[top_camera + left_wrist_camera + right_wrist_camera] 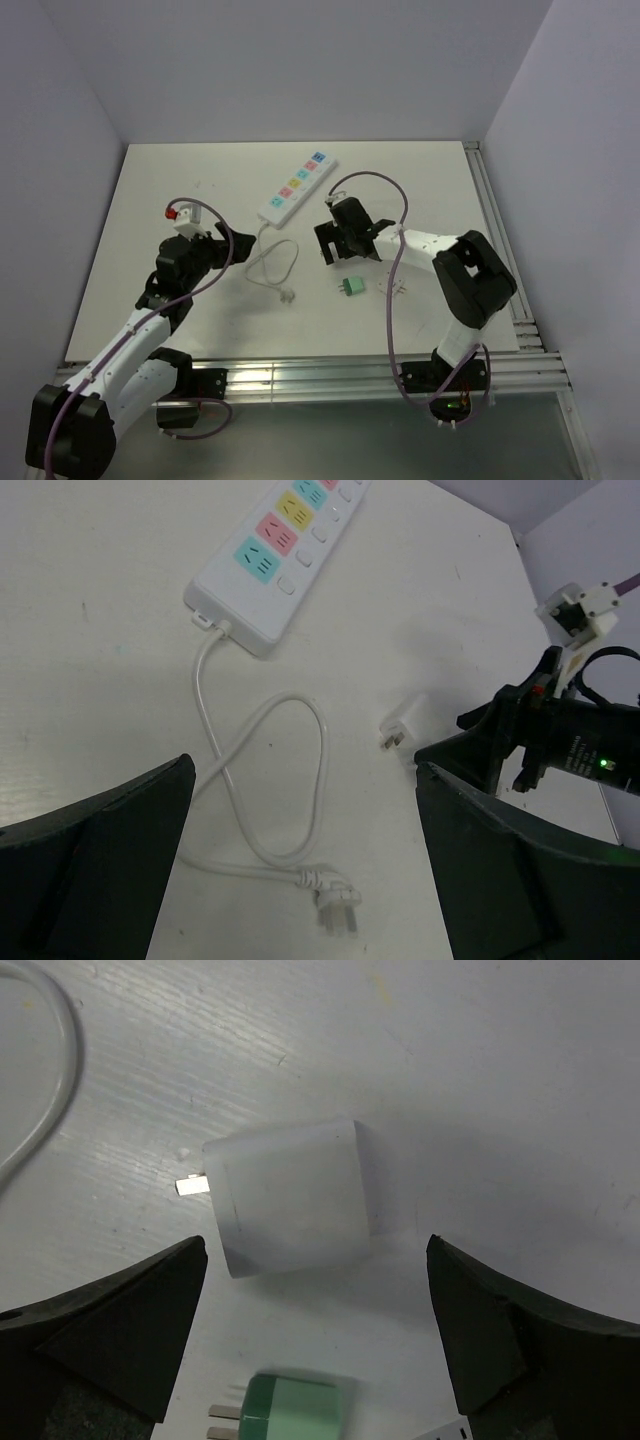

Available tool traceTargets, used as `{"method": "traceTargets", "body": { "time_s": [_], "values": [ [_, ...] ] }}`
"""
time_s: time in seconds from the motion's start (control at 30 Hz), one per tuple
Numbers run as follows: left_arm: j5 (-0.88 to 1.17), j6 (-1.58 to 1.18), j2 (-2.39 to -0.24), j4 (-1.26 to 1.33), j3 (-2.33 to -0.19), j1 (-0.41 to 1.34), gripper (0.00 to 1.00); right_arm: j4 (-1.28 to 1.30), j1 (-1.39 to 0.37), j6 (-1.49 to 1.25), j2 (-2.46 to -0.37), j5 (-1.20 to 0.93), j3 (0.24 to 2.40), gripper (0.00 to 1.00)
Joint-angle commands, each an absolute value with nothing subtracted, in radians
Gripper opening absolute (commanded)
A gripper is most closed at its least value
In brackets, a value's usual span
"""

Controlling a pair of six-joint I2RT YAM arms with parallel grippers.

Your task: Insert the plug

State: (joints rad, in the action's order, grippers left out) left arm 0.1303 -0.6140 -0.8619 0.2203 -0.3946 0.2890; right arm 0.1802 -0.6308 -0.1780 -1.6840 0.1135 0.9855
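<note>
A white power strip (295, 187) with coloured sockets lies at the back centre; it also shows in the left wrist view (275, 550). Its cord (270, 262) loops to a white three-pin plug (335, 905) lying flat on the table. A small white adapter plug (290, 1200) lies on its side with its prongs pointing left, and a green plug (295, 1412) lies just nearer. My right gripper (315, 1340) is open, hovering above and straddling the white adapter without touching it. My left gripper (305, 880) is open and empty to the left of the cord's plug.
The green plug (350, 288) lies near the table's middle front, with a small white flat piece (397, 288) to its right. The right arm (540, 740) stands close to the left gripper's right finger. Grey walls enclose the white table (430, 190).
</note>
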Motion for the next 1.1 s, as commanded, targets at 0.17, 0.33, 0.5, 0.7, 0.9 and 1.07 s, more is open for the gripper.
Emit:
{"method": "traceTargets", "body": {
  "time_s": [0.17, 0.33, 0.5, 0.7, 0.9, 1.07],
  "values": [
    [0.183, -0.615, -0.864, 0.258, -0.39, 0.268, 1.0, 0.268, -0.64, -0.084, -1.804, 0.09, 1.129, 0.92],
    [0.193, -0.614, -0.871, 0.265, -0.385, 0.264, 1.0, 0.261, -0.64, -0.077, -1.821, 0.057, 1.134, 0.79],
    [0.231, -0.614, -0.896, 0.27, -0.393, 0.261, 1.0, 0.247, -0.644, -0.084, -1.792, 0.054, 1.117, 0.47],
    [0.339, -0.65, -1.0, 0.305, -0.429, 0.261, 0.99, 0.101, -0.686, -0.077, -1.603, 0.123, 0.974, 0.41],
    [0.471, -0.742, -1.066, 0.371, -0.457, 0.261, 1.0, -0.043, -0.788, -0.043, -1.448, 0.225, 0.835, 0.4],
    [0.569, -0.764, -1.126, 0.397, -0.495, 0.264, 1.0, -0.095, -0.876, -0.011, -1.353, 0.206, 0.799, 0.4]
  ]
}}
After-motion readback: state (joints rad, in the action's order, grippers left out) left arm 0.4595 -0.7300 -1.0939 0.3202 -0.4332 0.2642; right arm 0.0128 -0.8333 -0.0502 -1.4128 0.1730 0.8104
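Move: The white plug lies almost under the right hand, about 1 cm ahead, 1 cm left and 3 cm below. From this hand the green plug is roughly 7 cm back and 2 cm right, the cable's plug 10 cm back and 10 cm left, and the power strip's middle 16 cm ahead and 9 cm left. From the left hand the white plug lies some 6 cm ahead, 17 cm right and 14 cm below. The white plug is straddled by the right hand's open fingers as they sink about 2.5 cm, then pinched by its sides and carried upward some 8 cm, back and left towards the left hand, while the fingers tip up about 20 degrees. The left hand, empty and wide open, swings roughly 5 cm right towards it, dipping and turning clockwise. ##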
